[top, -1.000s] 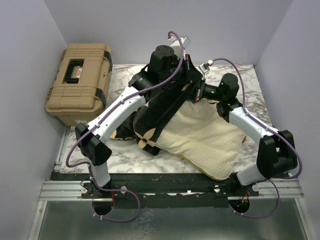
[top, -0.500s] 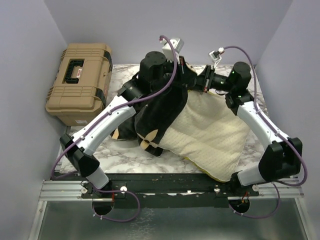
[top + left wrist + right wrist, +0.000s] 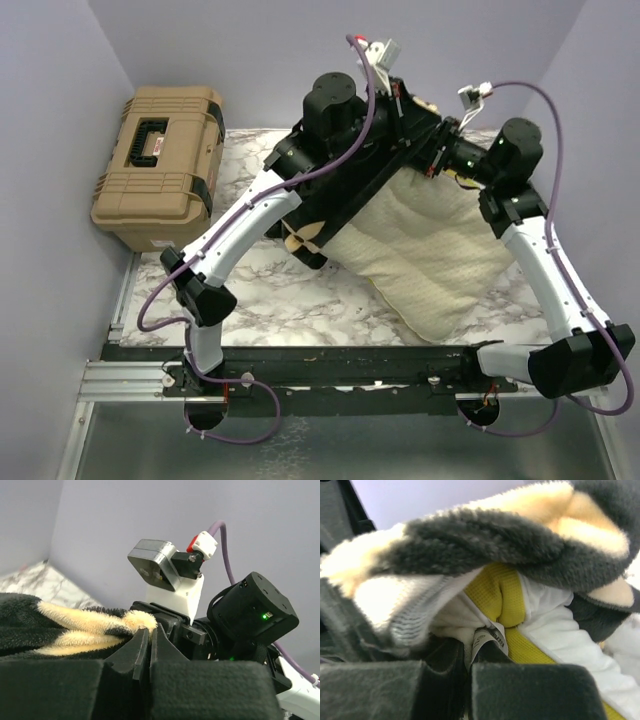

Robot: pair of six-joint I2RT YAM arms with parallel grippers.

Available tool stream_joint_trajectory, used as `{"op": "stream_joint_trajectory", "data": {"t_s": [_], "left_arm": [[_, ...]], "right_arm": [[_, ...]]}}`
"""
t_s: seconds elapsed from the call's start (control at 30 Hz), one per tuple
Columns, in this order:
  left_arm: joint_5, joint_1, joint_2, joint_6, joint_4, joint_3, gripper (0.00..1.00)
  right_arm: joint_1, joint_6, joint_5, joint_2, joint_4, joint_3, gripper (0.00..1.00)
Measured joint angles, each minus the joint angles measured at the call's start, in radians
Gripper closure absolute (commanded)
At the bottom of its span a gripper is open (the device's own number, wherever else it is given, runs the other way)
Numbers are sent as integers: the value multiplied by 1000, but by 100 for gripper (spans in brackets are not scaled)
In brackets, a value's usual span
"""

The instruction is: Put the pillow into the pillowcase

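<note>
The black plush pillowcase with tan flower motifs hangs lifted off the table, covering the pillow's upper left part. The cream quilted pillow hangs out of it, down to the right, its lower corner on the marble. My left gripper is raised at the back and shut on the pillowcase's edge; its jaws are pressed together on the plush. My right gripper is shut on the pillow's corner, pinching white fabric and a label beside the yellow edge band. The pillowcase drapes over that corner.
A tan hard toolbox stands at the back left, on the marble table. Lilac walls close in at the back and on both sides. Both arms meet high over the back of the table.
Both grippers have risen and moved right, lifting the pillowcase and the pillow's upper end off the table. The pillow now hangs steeper, with more of it free of the table.
</note>
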Motion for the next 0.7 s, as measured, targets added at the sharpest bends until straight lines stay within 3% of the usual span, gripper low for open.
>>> {"op": "stream_joint_trajectory", "data": {"t_s": [0.17, 0.33, 0.43, 0.63, 0.7], "left_arm": [[-69, -10, -129, -21, 8, -349, 100], [-127, -75, -210, -84, 24, -698, 100], [-158, -106, -211, -113, 63, -781, 100], [-237, -156, -203, -103, 84, -750, 100], [-261, -168, -200, -88, 64, -735, 79]], "right_arm": [[-2, 137, -58, 44, 227, -269, 100], [23, 339, -115, 200, 521, -514, 100], [43, 459, -144, 294, 732, -567, 100], [74, 610, -183, 343, 972, -572, 100], [74, 644, -193, 344, 1013, -572, 100]]}}
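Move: The left gripper already holds the rim of the pillowcase; the pillow corner it works against, still clamped in the right gripper, is about 6 cm to its right, 2 cm back and 7 cm below. From the right gripper, which has that corner between its fingers, the case rim lies some 6 cm left, 2 cm ahead and 7 cm above, while the pillow body hangs roughly 12 cm back, 3 cm right and 20 cm below. Snap both grippers down together, about 20 cm in under half a second, fingers staying shut: the left on the pillowcase rim, the right on the pillow corner. Ease the left back some 5 cm, its fingers tipping downward; bring the right about 5 cm left towards the left gripper, rolling its wrist some 30 degrees, and let it rise slightly at the end. ##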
